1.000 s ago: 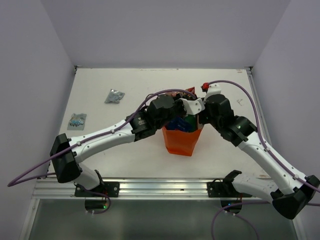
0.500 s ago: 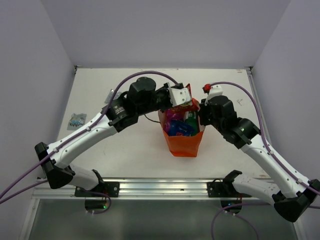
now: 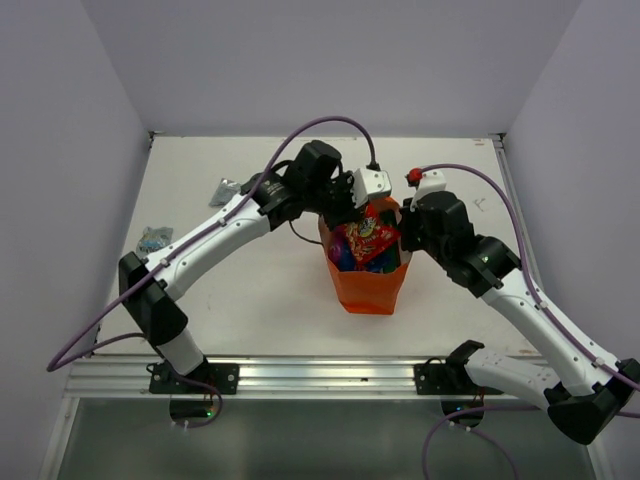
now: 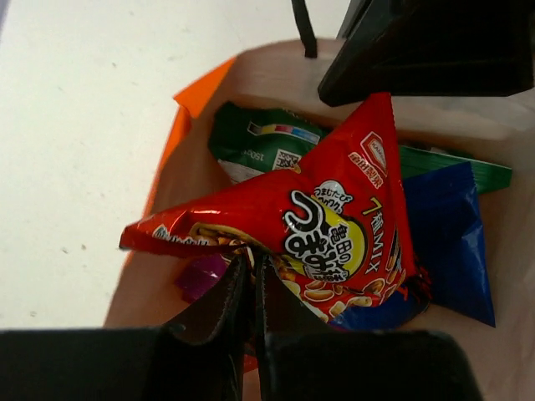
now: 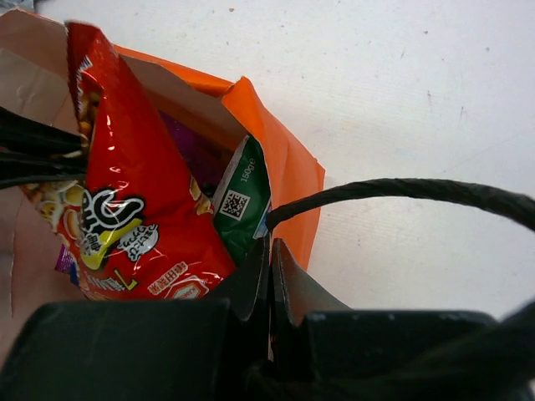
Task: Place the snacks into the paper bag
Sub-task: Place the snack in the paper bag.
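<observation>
The orange paper bag stands open in the middle of the table. My left gripper is shut on the edge of a red snack packet, which hangs tilted in the bag's mouth. Under it lie a green packet, a dark blue one and a magenta one. My right gripper is shut on the bag's right rim, beside the black cord handle. In the right wrist view the red packet leans against the green packet.
Two small greyish packets lie on the table to the left, one partly behind my left arm and one near the left wall. The metal rail runs along the near edge.
My left arm has lifted its elbow and turned its wrist. The red packet has come from the bag's far rim down over its mouth. The right arm has stayed still.
</observation>
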`<action>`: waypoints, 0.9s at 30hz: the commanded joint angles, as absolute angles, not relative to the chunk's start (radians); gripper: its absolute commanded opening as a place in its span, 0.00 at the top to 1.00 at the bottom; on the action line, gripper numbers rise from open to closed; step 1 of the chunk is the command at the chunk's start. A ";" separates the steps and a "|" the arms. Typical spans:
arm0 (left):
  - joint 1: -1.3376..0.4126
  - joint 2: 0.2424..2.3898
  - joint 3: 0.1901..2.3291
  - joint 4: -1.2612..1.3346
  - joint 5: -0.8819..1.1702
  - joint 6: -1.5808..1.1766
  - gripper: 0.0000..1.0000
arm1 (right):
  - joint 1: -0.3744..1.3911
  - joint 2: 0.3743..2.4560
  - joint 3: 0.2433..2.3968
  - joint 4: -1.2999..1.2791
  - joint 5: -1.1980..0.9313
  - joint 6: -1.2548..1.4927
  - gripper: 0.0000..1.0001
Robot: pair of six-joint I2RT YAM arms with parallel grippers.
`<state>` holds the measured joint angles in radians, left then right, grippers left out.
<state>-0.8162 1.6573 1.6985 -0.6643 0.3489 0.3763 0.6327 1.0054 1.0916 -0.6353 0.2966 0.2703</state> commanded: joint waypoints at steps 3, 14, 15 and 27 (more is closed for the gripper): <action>-0.810 1.726 1.756 -0.768 0.364 0.328 1.00 | 0.635 0.979 1.097 -0.580 0.287 0.261 1.00; -0.808 1.754 1.764 -0.571 0.301 0.324 0.71 | 0.635 0.976 1.092 -0.571 0.281 0.264 1.00; -0.810 1.741 1.740 -0.540 0.296 0.318 0.65 | 0.637 0.976 1.094 -0.571 0.281 0.264 1.00; -0.811 1.476 1.586 -0.321 0.186 0.020 0.26 | 0.635 0.982 1.111 -0.578 0.276 0.259 1.00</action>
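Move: The left gripper already holds the red snack packet just inside the paper bag's mouth; the bag's middle is roughly 12 cm below that hand, 3 cm to its right and 2 cm back. Inside, the green packet sits about 8 cm right and level fore-and-aft, the purple one some 2 cm left and 4 cm back, both about 11 cm lower. From the right hand, the bag's middle is about 8 cm left, straight to the side, 11 cm below. Sink the left gripper about 4 cm farther into the paper bag with the red packet, ease it forward nearly 3 cm, and open the fingers wide to let the packet go. Then lift away some 9 cm, tipping the fingertips up about 20 degrees from their lowest attitude. Keep the right fingers pinching the bag's right rim without moving. ##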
